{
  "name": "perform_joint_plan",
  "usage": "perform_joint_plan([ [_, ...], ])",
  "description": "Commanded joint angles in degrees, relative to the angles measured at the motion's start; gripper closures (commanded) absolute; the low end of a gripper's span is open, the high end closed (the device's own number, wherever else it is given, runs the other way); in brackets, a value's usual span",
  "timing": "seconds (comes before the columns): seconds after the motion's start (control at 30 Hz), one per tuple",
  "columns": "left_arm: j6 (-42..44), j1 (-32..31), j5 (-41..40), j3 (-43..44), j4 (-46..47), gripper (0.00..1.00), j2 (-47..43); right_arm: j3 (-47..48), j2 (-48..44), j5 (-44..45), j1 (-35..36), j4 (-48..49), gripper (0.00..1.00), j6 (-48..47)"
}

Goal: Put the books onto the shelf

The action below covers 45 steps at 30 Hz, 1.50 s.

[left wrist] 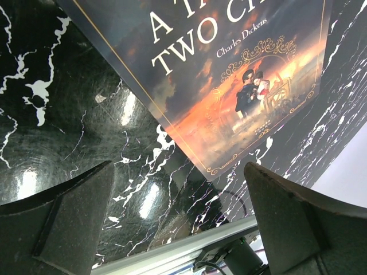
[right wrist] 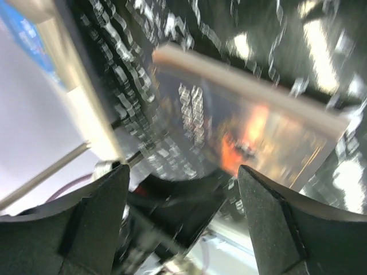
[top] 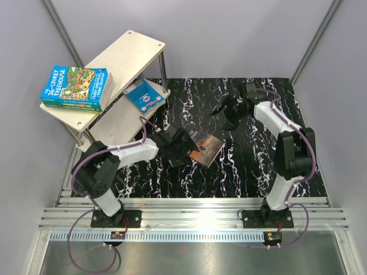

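Observation:
A dark book (top: 205,147) with a sunset cover lies flat on the black marbled mat; the left wrist view shows its lower corner (left wrist: 229,74) just beyond my fingers. My left gripper (top: 182,143) (left wrist: 180,212) is open at the book's left edge, nothing between its fingers. My right gripper (top: 226,112) (right wrist: 183,217) hovers open and empty behind the book (right wrist: 241,120), which looks blurred there. The shelf (top: 129,51) stands at the far left. Green and blue Treehouse books (top: 77,87) are stacked on its upper board, and a blue book (top: 144,94) lies on the lower board.
The shelf's thin metal legs (top: 163,71) stand at the mat's far-left corner. Grey walls close in the sides and back. A metal rail (top: 189,213) holding both arm bases runs along the near edge.

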Motion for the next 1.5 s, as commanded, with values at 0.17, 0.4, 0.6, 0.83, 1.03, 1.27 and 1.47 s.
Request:
perform_joint_plan([
  [0.17,2.1,0.5,-1.2,-0.8,4.5,0.01,1.6,10.9,15.3,3.8,-0.2,-8.3,0.18,-14.1],
  [0.4,3.2,2.0,0.9,-0.8,6.1,0.01,3.6,4.0,18.4,-0.4,-0.2,-1.2,0.21,-13.2],
  [0.6,3.9,3.4,2.6,-0.3,7.9,0.01,6.4,-4.9,12.3,-4.4,-0.1,3.7,0.24,-12.4],
  [0.83,4.6,4.2,4.2,1.9,8.8,0.01,10.1,-13.4,3.1,-8.6,1.0,9.2,0.3,-8.5],
  [1.03,5.3,4.7,5.2,4.0,8.4,0.01,12.0,-15.7,-1.7,-11.0,3.3,13.9,0.38,-5.0],
  [1.27,6.1,5.4,6.3,5.8,8.1,0.01,13.1,-16.9,0.1,-11.1,6.8,16.6,0.47,-4.1],
  [1.47,6.8,6.1,6.9,5.7,8.1,0.01,12.8,-16.6,0.7,-8.2,7.6,12.2,0.72,-7.2],
])
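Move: The Dickens book lies flat just ahead of the open left fingers, its middle about 3 cm farther out, 4 cm to their right and 4 cm lower. From the right hand, raised and open past the book's far right corner, that middle is some 10 cm back, 6 cm to the left and 12 cm below. The blue book on the lower shelf lies roughly 19 cm ahead and 17 cm to the left of the left hand, at about its height. The right hand drops about 11 cm beside the book's far right side with its fingers open, then draws back towards the book and, near the end of that, rises some 4 cm and swings a little left, closing its fingers from wide to about a third open around the cover and upper pages while the wrist turns counter-clockwise some 15 degrees. Meanwhile the left hand, still wide open, sinks about 1 cm and slides some 5 cm forward along the book's spine side, drifting slightly right, so that the spine side comes between its fingers. ##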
